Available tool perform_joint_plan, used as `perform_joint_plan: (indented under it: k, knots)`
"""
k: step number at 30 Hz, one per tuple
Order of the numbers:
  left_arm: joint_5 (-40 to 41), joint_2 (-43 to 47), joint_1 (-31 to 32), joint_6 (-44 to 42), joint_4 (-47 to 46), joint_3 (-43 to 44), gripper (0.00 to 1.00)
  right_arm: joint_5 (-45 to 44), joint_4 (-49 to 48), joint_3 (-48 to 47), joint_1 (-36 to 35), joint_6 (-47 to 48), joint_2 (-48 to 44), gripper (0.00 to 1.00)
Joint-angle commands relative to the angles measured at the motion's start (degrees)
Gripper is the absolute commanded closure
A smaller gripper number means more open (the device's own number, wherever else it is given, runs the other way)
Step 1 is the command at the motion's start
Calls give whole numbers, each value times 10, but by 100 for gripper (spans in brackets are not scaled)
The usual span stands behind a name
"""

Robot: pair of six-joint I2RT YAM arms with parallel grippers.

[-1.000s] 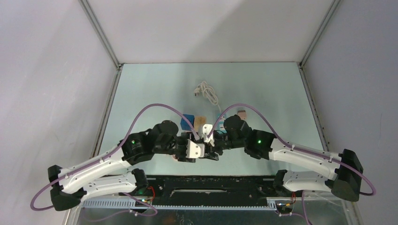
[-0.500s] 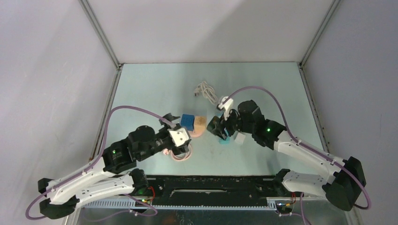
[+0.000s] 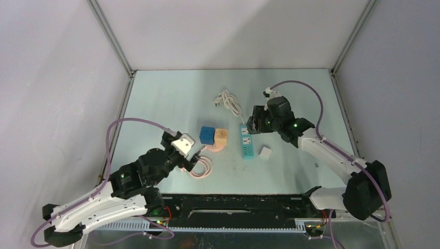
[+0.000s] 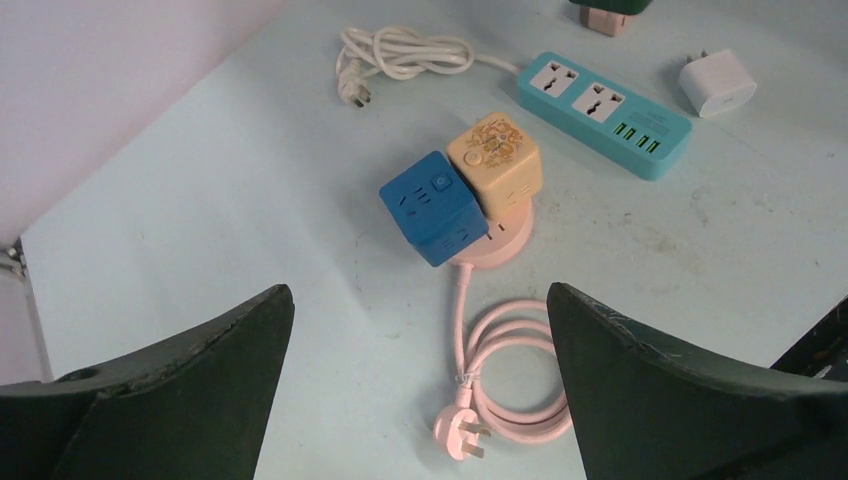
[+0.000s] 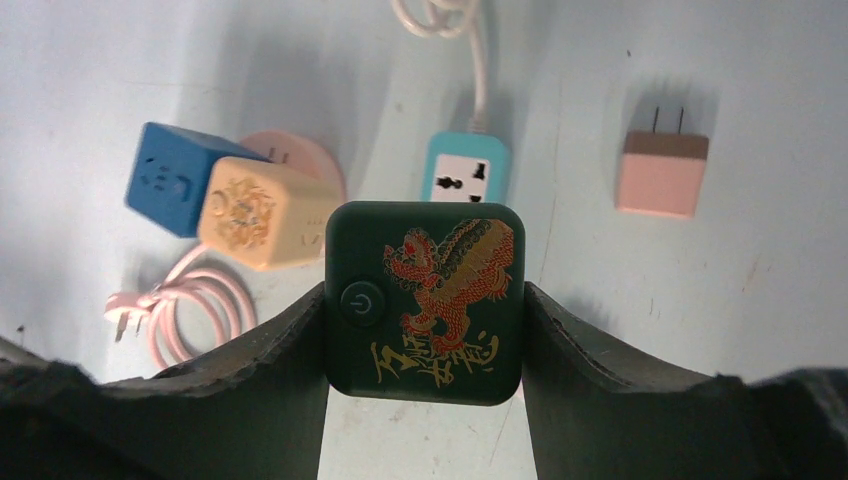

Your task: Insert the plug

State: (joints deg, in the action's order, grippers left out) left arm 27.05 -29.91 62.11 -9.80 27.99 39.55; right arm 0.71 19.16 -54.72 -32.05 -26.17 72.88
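My right gripper (image 3: 256, 124) is shut on a dark green cube adapter with a red dragon print (image 5: 423, 300). It holds the adapter above the far end of the teal power strip (image 3: 246, 140), whose universal socket shows in the right wrist view (image 5: 465, 170). My left gripper (image 3: 190, 156) is open and empty, above the coiled pink cord and its plug (image 4: 460, 438). The strip also shows in the left wrist view (image 4: 604, 113).
A blue cube socket (image 3: 207, 135) and a beige cube socket (image 3: 221, 136) sit on a pink round base (image 4: 505, 243). A white adapter (image 3: 265, 153) lies right of the strip. A pink adapter (image 5: 661, 172) lies by the strip's far end. The strip's white cord (image 3: 228, 101) is bundled behind.
The two grippers have drawn apart from the table's near middle. The left has pulled back to the left. The right has carried the dark cube toward the strip's far end.
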Motion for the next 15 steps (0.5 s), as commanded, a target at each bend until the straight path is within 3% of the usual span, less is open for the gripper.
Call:
perform_joint_plan:
  k: [1,7,15]
  knots:
    - [41,32,-3,72,-1,-30,0,-64,-8,-31,-4,-61,27,100]
    - [60,69,-3,94,10,-48,0,-150,-17,-35,-24,-93,63,100]
    - [68,140,-4,109,2,-70,0,-155,-8,-79,-44,-119,139,100]
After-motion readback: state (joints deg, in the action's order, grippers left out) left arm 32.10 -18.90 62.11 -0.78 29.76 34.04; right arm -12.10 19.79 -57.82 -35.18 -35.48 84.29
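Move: The right hand holds the green cube plug; the far socket of the teal power strip, where it is being taken, lies about 5 cm ahead, 3 cm to the left and 11 cm below. Level with the hand, roughly 13 cm left, is the yellow cube; the pink charger is 9 cm ahead and 7 cm right, the white charger 4 cm back and 6 cm right. From the empty left hand that socket is some 17 cm ahead, 20 cm right and 17 cm down. Keeping its grip on the green cube plug, the right hand sinks about 5 cm and eases some 2 cm forward towards the far socket of the teal strip, turning roughly 15 degrees clockwise and tipping slightly further down, with no touch on the strip yet. The left hand, open and empty, draws about 3 cm to its left, away from the strip, dipping a little before it starts to rise again. ##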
